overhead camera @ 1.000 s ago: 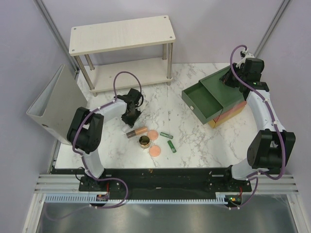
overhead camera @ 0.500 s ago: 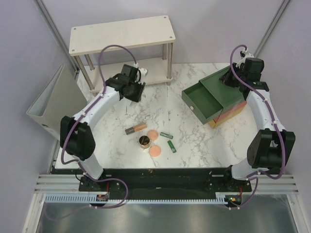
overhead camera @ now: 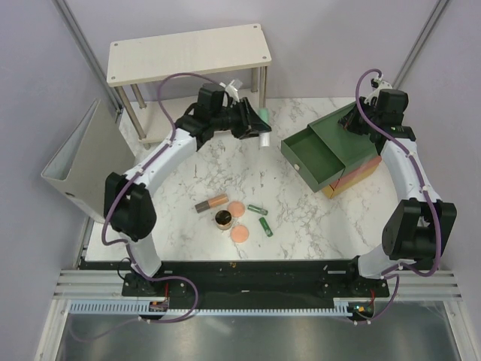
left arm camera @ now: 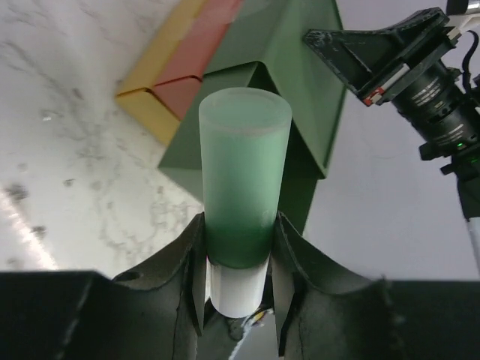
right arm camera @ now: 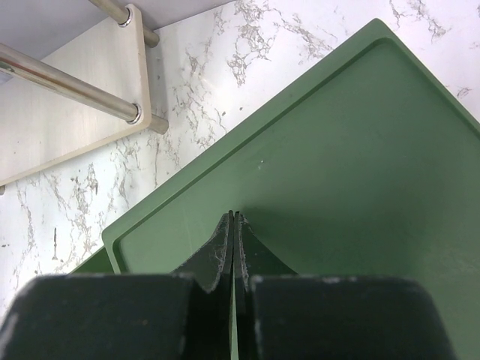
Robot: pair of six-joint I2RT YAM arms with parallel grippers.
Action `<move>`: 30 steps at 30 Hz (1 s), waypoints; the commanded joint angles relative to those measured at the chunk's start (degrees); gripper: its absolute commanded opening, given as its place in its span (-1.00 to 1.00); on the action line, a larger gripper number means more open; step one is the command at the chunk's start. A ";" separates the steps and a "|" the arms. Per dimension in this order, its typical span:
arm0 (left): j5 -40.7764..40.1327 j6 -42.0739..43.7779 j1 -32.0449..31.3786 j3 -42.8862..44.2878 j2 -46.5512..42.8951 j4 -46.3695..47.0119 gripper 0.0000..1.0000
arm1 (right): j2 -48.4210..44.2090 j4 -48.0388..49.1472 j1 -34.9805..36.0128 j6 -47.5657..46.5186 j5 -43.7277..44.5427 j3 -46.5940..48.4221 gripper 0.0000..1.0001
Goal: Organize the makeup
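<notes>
My left gripper (overhead camera: 254,122) is shut on the mint-green tube (overhead camera: 263,129) and holds it in the air near the open green drawer (overhead camera: 314,154) of the drawer box. In the left wrist view the tube (left arm camera: 244,172) stands between the fingers (left arm camera: 193,262), white end at the bottom. On the table lie a grey-orange tube (overhead camera: 211,203), a dark gold-rimmed jar (overhead camera: 223,219), two peach-pink discs (overhead camera: 237,208) (overhead camera: 240,235) and two short dark green tubes (overhead camera: 258,209) (overhead camera: 265,226). My right gripper (overhead camera: 353,122) is shut and empty over the box's green top (right arm camera: 337,150).
A white two-level shelf (overhead camera: 188,53) stands at the back of the table. A grey binder (overhead camera: 83,162) leans at the left edge. The box's red and yellow drawers (overhead camera: 353,177) are closed at the right. The right arm (left arm camera: 420,67) shows behind the box in the left wrist view.
My left arm has risen from beside the makeup cluster and swung back and to the right, carrying the mint-green tube toward the drawer box. The right arm has not moved.
</notes>
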 commanded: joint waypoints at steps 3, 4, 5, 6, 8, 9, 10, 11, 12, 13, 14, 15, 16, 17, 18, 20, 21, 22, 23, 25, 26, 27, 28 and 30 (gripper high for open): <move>7.86 -20.62 -6.87 3.62 6.03 20.33 -0.97 | 4.13 -14.05 0.73 -0.75 1.08 -4.23 -1.00; 8.13 -20.98 -7.49 4.76 6.83 20.43 -0.97 | 4.13 -14.04 0.73 -0.83 1.00 -4.32 -1.00; 8.22 -21.50 -8.71 6.86 7.62 20.43 -0.96 | 4.13 -13.96 0.73 -0.83 1.08 -4.41 -1.00; 8.22 -21.86 -9.25 7.67 9.10 20.26 -0.97 | 4.04 -13.96 0.81 -0.75 1.08 -4.59 -1.00; 8.30 -22.65 -10.47 9.33 10.17 20.26 -0.96 | 3.78 -13.78 0.81 -0.83 1.08 -4.76 -1.00; 8.22 -22.83 -10.92 9.61 10.87 20.26 -0.97 | 3.60 -13.78 0.82 -0.83 1.17 -5.02 -1.00; 7.70 -22.83 -11.36 9.69 11.14 20.17 -0.97 | 3.43 -13.69 0.82 -0.83 1.26 -5.20 -1.00; 7.34 -22.83 -12.14 9.70 11.31 20.17 -0.96 | 3.43 -13.69 0.73 -0.83 1.26 -5.38 -1.00; 7.08 -22.65 -12.50 9.78 11.49 20.08 -0.96 | 3.34 -13.61 0.81 -0.83 1.26 -5.64 -1.00; 6.47 -22.30 -12.85 10.13 11.84 19.39 -0.97 | 3.34 -13.60 0.73 -0.75 1.17 -5.64 -1.00; 6.29 -21.34 -13.46 10.48 12.10 19.29 -0.95 | 3.34 -13.69 0.81 -0.75 1.08 -5.82 -1.00; 6.11 -20.90 -13.64 10.83 12.37 17.46 -0.86 | 3.25 -13.52 0.82 -0.75 1.08 -5.90 -1.00; 5.93 -20.46 -13.91 11.71 12.89 16.75 -0.81 | 3.25 -13.60 0.82 -0.92 1.08 -6.08 -1.00; 5.67 -19.32 -14.26 12.15 13.16 15.09 -0.78 | 3.08 -13.52 0.73 -0.83 1.08 -6.26 -1.00; 5.50 -18.96 -14.52 12.42 13.34 14.55 -0.68 | 3.07 -13.43 0.73 -0.92 1.08 -6.34 -1.00; 5.06 -17.73 -15.22 13.03 13.95 13.24 -0.51 | 3.16 -13.43 0.73 -0.92 0.91 -6.35 -1.00; 4.44 -17.03 -15.40 13.21 14.13 12.97 -0.48 | 3.16 -13.34 0.81 -0.92 0.91 -6.35 -1.00; 4.35 -15.90 -15.75 13.65 14.65 12.53 -0.45 | 3.16 -13.43 0.82 -0.83 0.91 -6.26 -1.00; 4.44 -15.19 -15.93 14.35 15.09 11.30 -0.43 | 3.08 -13.43 0.82 -0.83 0.82 -6.34 -1.00; 4.18 -13.52 -16.19 16.27 15.97 9.98 -0.43 | 3.16 -13.43 0.73 -0.83 0.73 -6.26 -1.00; 3.91 -13.25 -16.28 16.81 16.76 9.63 -0.43 | 3.08 -13.34 0.73 -0.66 0.64 -6.26 -1.00; 3.39 -12.99 -16.46 17.42 17.03 8.93 -0.42 | 3.07 -13.43 0.81 -0.66 0.56 -6.34 -1.00; 3.12 -12.38 -16.72 18.74 17.38 8.66 -0.42 | 3.07 -13.34 0.73 -0.74 0.38 -6.35 -1.00; 3.30 -11.76 -16.81 20.32 18.69 6.82 -0.39 | 2.90 -13.43 0.81 -0.75 0.38 -6.26 -1.00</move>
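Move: The left gripper already holds the green-and-white tube high over the table. The open green drawer it goes to has its middle about 17 cm to the right, 6 cm back and some 14 cm below. The green lid lies roughly 28 cm right, about level fore and aft, 9 cm below; the white rack stands about 23 cm left and 19 cm ahead. From the right hand, the drawer lies some 11 cm left, 9 cm back and 9 cm below. Carry the tube with the left gripper about 16 cm to the right, drawing back some 6 cm as you go, to bring it over the open drawer. Go fast at first, then ease off, rising slightly midway and sinking back to nearly the same height. Swing the fingers clockwise roughly 15 degrees and keep the grip closed on the tube. ##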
